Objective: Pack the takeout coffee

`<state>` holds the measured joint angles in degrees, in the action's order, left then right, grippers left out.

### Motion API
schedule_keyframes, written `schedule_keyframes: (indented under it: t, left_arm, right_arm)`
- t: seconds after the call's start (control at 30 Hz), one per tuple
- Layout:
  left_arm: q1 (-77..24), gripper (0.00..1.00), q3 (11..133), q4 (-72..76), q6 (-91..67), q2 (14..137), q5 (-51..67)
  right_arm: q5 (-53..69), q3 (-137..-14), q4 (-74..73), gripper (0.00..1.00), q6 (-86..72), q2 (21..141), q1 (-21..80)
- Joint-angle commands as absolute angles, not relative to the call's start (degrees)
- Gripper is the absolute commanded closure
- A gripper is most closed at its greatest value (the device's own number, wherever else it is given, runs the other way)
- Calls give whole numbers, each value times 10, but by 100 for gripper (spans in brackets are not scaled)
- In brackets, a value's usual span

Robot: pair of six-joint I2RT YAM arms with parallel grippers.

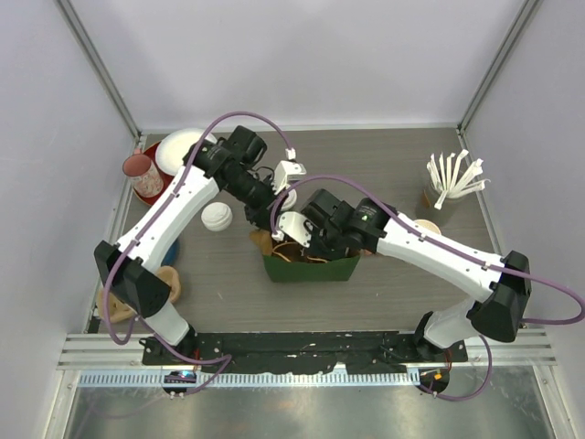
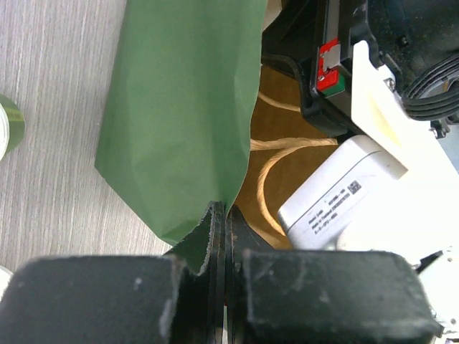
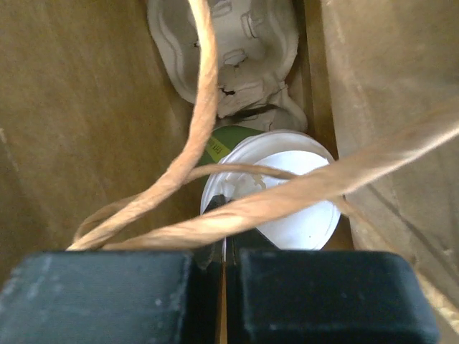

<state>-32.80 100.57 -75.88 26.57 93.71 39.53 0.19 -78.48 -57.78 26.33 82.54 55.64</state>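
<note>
A green paper bag [image 1: 311, 268] with a brown inside and twine handles [image 3: 193, 129] stands open at the table's middle. My left gripper [image 1: 267, 203] is shut on the bag's rim, seen in the left wrist view [image 2: 224, 215] pinching the green paper [image 2: 179, 107]. My right gripper [image 1: 297, 242] reaches down inside the bag. Its fingers [image 3: 224, 215] are shut on the rim of the white lid of a green coffee cup [image 3: 287, 193], which is low in the bag. A second lidded cup [image 1: 218, 217] stands on the table left of the bag.
A pale pulp cup carrier [image 3: 229, 50] lies at the bag's bottom beyond the cup. A pink cup [image 1: 142, 174] and white plates [image 1: 178, 151] are at the back left. A holder of white stirrers [image 1: 450, 181] and a lidless cup [image 1: 427, 226] are at the right.
</note>
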Motion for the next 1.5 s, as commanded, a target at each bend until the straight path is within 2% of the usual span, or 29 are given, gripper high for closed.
schedule_keyframes:
  t: [0.0,0.53,0.77,0.9,1.0,1.47]
  left_arm:
    - [-307,100,1005,-954,259,952,392]
    - [-301,100,1053,-953,224,963,381]
    - [-337,98,1060,-952,214,959,367]
    - [-339,97,1060,-953,214,961,356]
    - [-342,97,1066,-953,214,962,346]
    - [-350,98,1100,-952,208,973,299]
  right_arm:
    - [16,-762,-527,99,236,796,555]
    - [61,-686,-482,98,165,777,524]
    - [51,-704,-490,81,161,766,523]
    - [54,-715,-498,65,161,766,524]
    - [57,-726,-503,56,160,765,524]
    - [63,-766,-530,37,149,749,525]
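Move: The lidded cup stands inside the bag, its middle about 3 cm ahead of the right hand, 1 cm left and some 6 cm below. The drink carrier lies about 9 cm left of that hand, 2 cm ahead and 9 cm lower. Outside, beyond the bag, another lidded cup is roughly 10 cm ahead, 6 cm left, 7 cm below. From the left hand, which grips the bag's rim, the bagged cup is 9 cm right, 2 cm back and 13 cm down. Down into the bag goes the right hand, about 2.5 cm, its almost shut fingers at the left edge of the cup's lid, turning some 10 degrees clockwise and rolling its left side up; low down the fingers spread wide, then the hand rises about 3 cm off the lid. The left hand keeps its pinch on the rim, easing forward 2 cm and then partly back and right. ##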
